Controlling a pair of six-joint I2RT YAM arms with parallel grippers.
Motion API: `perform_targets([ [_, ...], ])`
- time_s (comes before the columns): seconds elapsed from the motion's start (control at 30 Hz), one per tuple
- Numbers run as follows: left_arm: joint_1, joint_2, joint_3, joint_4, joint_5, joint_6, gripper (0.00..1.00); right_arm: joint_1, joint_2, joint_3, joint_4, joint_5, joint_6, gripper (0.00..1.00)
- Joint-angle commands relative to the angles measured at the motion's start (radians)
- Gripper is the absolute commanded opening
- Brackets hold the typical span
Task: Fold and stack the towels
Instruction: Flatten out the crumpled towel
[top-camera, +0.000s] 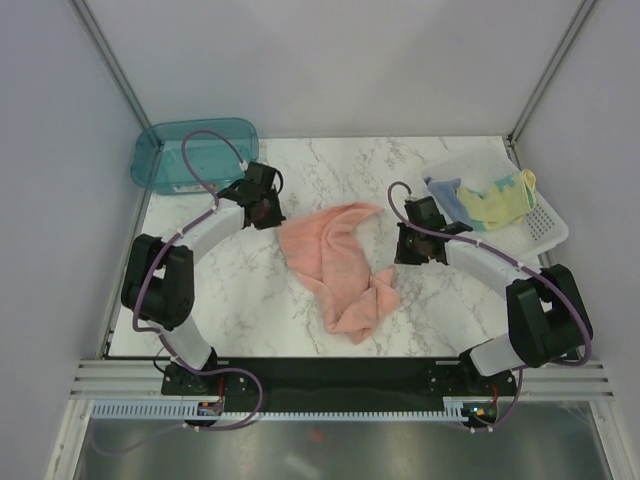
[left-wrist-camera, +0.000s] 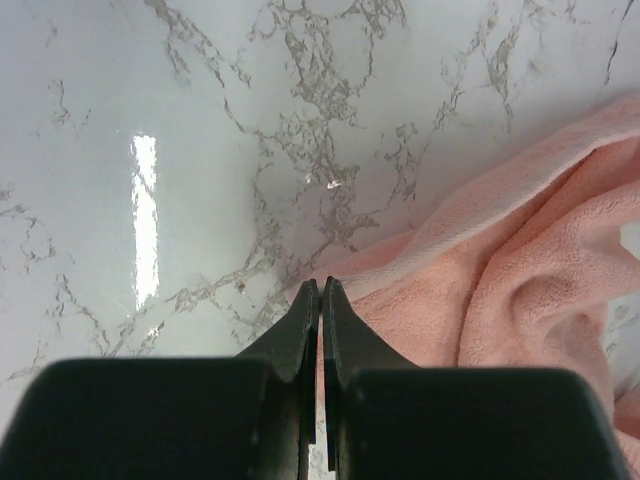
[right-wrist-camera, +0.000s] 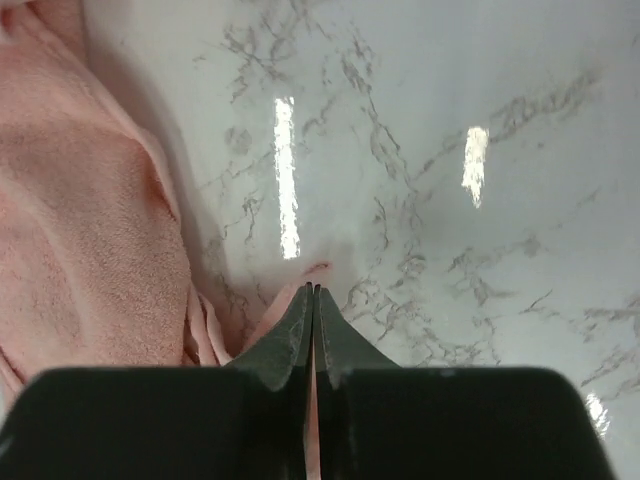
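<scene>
The salmon-pink towel (top-camera: 340, 265) lies crumpled in the middle of the marble table (top-camera: 240, 300). My left gripper (top-camera: 268, 213) sits at its upper left corner. In the left wrist view the jaws (left-wrist-camera: 320, 283) are shut, empty, above the pink towel's (left-wrist-camera: 520, 270) edge, with pink cloth showing through the slit. My right gripper (top-camera: 408, 252) is at the towel's right side. Its jaws (right-wrist-camera: 314, 288) are shut, empty, above a corner of the pink towel (right-wrist-camera: 90, 220), a small tip poking out past them. The pale yellow towel (top-camera: 500, 200) and the light blue towel (top-camera: 447, 192) lie bunched in the white basket.
A teal plastic bin (top-camera: 190, 150) stands at the back left corner. The white perforated basket (top-camera: 545, 235) sits at the right edge of the table. Grey walls close in the back and both sides.
</scene>
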Motion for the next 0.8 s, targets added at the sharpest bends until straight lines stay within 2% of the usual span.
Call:
perform_targets([
  [0.0, -0.003, -0.073, -0.026, 0.038, 0.008, -0.004, 0.02, 0.002, -0.032, 0.023, 0.035, 0.041, 0.113, 0.13],
  [0.03, -0.006, -0.079, -0.028, 0.040, 0.015, -0.006, 0.02, 0.002, -0.028, 0.040, 0.050, 0.033, 0.150, 0.33],
  [0.13, -0.011, -0.079, -0.028, 0.044, 0.038, -0.007, 0.02, 0.008, -0.006, 0.083, 0.145, 0.030, 0.335, 0.50],
  [0.27, -0.013, -0.071, -0.029, 0.046, 0.045, -0.010, 0.02, 0.026, 0.023, 0.100, 0.271, 0.090, 0.534, 0.57],
  [0.4, -0.013, -0.065, -0.035, 0.055, 0.048, -0.018, 0.02, 0.034, 0.115, 0.192, 0.226, 0.212, 0.705, 0.59],
  [0.57, -0.013, -0.039, -0.046, 0.070, 0.045, -0.027, 0.02, 0.034, 0.279, 0.316, 0.161, 0.277, 0.835, 0.59],
  [0.77, -0.013, -0.022, -0.048, 0.080, 0.047, -0.029, 0.02, 0.034, 0.328, 0.353, 0.111, 0.357, 0.895, 0.58],
])
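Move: The towel's far right tip, which the right gripper should take next, lies about 15 cm ahead of it, 5 cm to its left and a couple of centimetres lower. The tip of the towel's near right flap is just under the right fingers, some 2 cm back and 1 cm left. The white basket is about 15 cm ahead and 24 cm to the right. From the left gripper, the far right tip lies roughly 5 cm ahead, 23 cm right and 4 cm lower. Open the right gripper a little over halfway and swing it some 13 cm forward and a little left, away from the near flap to the towel's far right tip, arching up about 5 cm and then sinking 3 cm. Turn the wrist about 45 degrees clockwise on the way so the open fingers come over the tip. Keep the left fingers shut on the towel's left corner, easing back and right about 1 cm. ##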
